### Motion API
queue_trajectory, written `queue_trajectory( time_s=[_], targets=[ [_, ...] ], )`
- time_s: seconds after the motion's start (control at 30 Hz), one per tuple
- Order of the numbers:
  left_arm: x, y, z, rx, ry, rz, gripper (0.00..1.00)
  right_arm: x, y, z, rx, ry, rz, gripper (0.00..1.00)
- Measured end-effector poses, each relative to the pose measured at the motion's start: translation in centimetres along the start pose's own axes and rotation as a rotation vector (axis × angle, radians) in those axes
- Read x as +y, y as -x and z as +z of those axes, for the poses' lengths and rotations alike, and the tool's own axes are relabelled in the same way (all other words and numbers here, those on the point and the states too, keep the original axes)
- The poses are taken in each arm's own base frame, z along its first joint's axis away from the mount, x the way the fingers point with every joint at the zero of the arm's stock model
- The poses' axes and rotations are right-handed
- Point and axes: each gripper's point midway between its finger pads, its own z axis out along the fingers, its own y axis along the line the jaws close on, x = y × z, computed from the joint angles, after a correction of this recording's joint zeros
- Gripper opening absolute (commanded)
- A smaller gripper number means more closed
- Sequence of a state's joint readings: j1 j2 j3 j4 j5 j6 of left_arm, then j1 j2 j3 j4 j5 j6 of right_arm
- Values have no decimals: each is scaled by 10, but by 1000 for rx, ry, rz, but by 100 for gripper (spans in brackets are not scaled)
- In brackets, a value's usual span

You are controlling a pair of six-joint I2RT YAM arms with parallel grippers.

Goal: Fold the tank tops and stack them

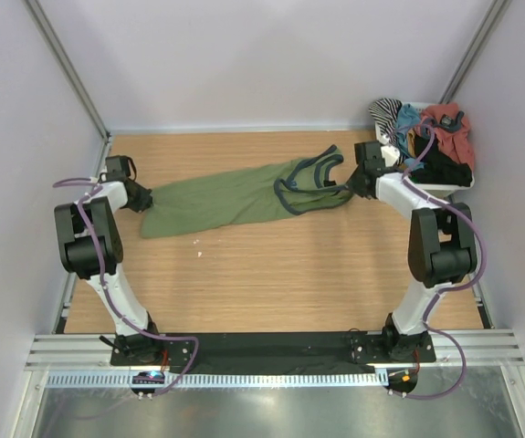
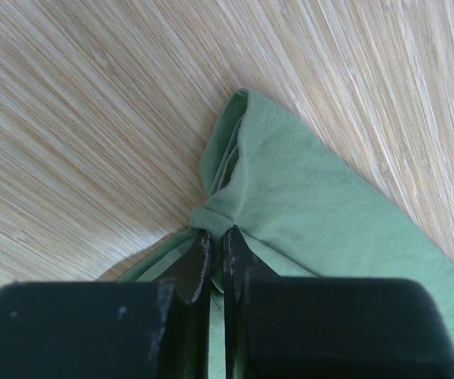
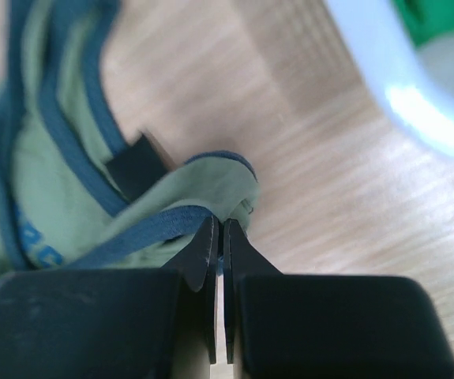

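Observation:
An olive green tank top (image 1: 235,196) with dark grey-blue trim lies stretched across the wooden table, hem at the left, straps at the right. My left gripper (image 1: 141,197) is shut on its hem corner (image 2: 219,213); the green cloth (image 2: 305,205) bunches at the fingertips. At the far end my right gripper (image 1: 358,185) is shut on a shoulder strap (image 3: 211,178), with blue trim (image 3: 144,229) running into the jaws. A black garment (image 1: 449,169), perhaps the black tank top, lies in the bin at the back right.
A white bin (image 1: 454,189) at the back right corner holds a heap of garments: striped (image 1: 385,114), teal (image 1: 408,119), red (image 1: 449,123). Its white rim (image 3: 384,79) is close to my right gripper. A small white speck (image 1: 198,241) lies on the table.

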State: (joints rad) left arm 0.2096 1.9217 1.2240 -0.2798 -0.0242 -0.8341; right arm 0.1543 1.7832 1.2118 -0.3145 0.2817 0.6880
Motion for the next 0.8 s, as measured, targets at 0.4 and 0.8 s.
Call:
queue_trajectory(
  time_s=[0.4,0.8],
  targets=[
    [11,-22,-14,-15,-28,-21,0,37,58,50,-44,-1,45,1],
    [21,-94,-53,14,-59,24,0,66,108,112,-55,50,76,56]
  ],
)
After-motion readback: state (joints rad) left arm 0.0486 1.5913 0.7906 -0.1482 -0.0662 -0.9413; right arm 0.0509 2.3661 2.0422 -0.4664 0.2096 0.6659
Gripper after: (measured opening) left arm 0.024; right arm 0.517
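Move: My right hand holds the green strip's strap end about 6 cm above the table. The bare spot it is taken to lies some 14 cm ahead and 3 cm right, with the basket's middle roughly 15 cm ahead and 24 cm right and the loose navy straps 9 cm ahead and 9 cm left. My left hand pinches the hem end just above the table. Its spot is about 8 cm back and 7 cm right, and the pale specks 13 cm back and 16 cm right. I swing the folded tank top counter-clockwise. My right hand carries the strap end forward about 17 cm in all beside the basket, rising 3 cm, sinking below its starting height, then opening its fingers to let go and lifting slightly while still going forward. My left hand keeps its pinch and drags the hem end back about 8 cm and rightward 7 cm, low along the table. ##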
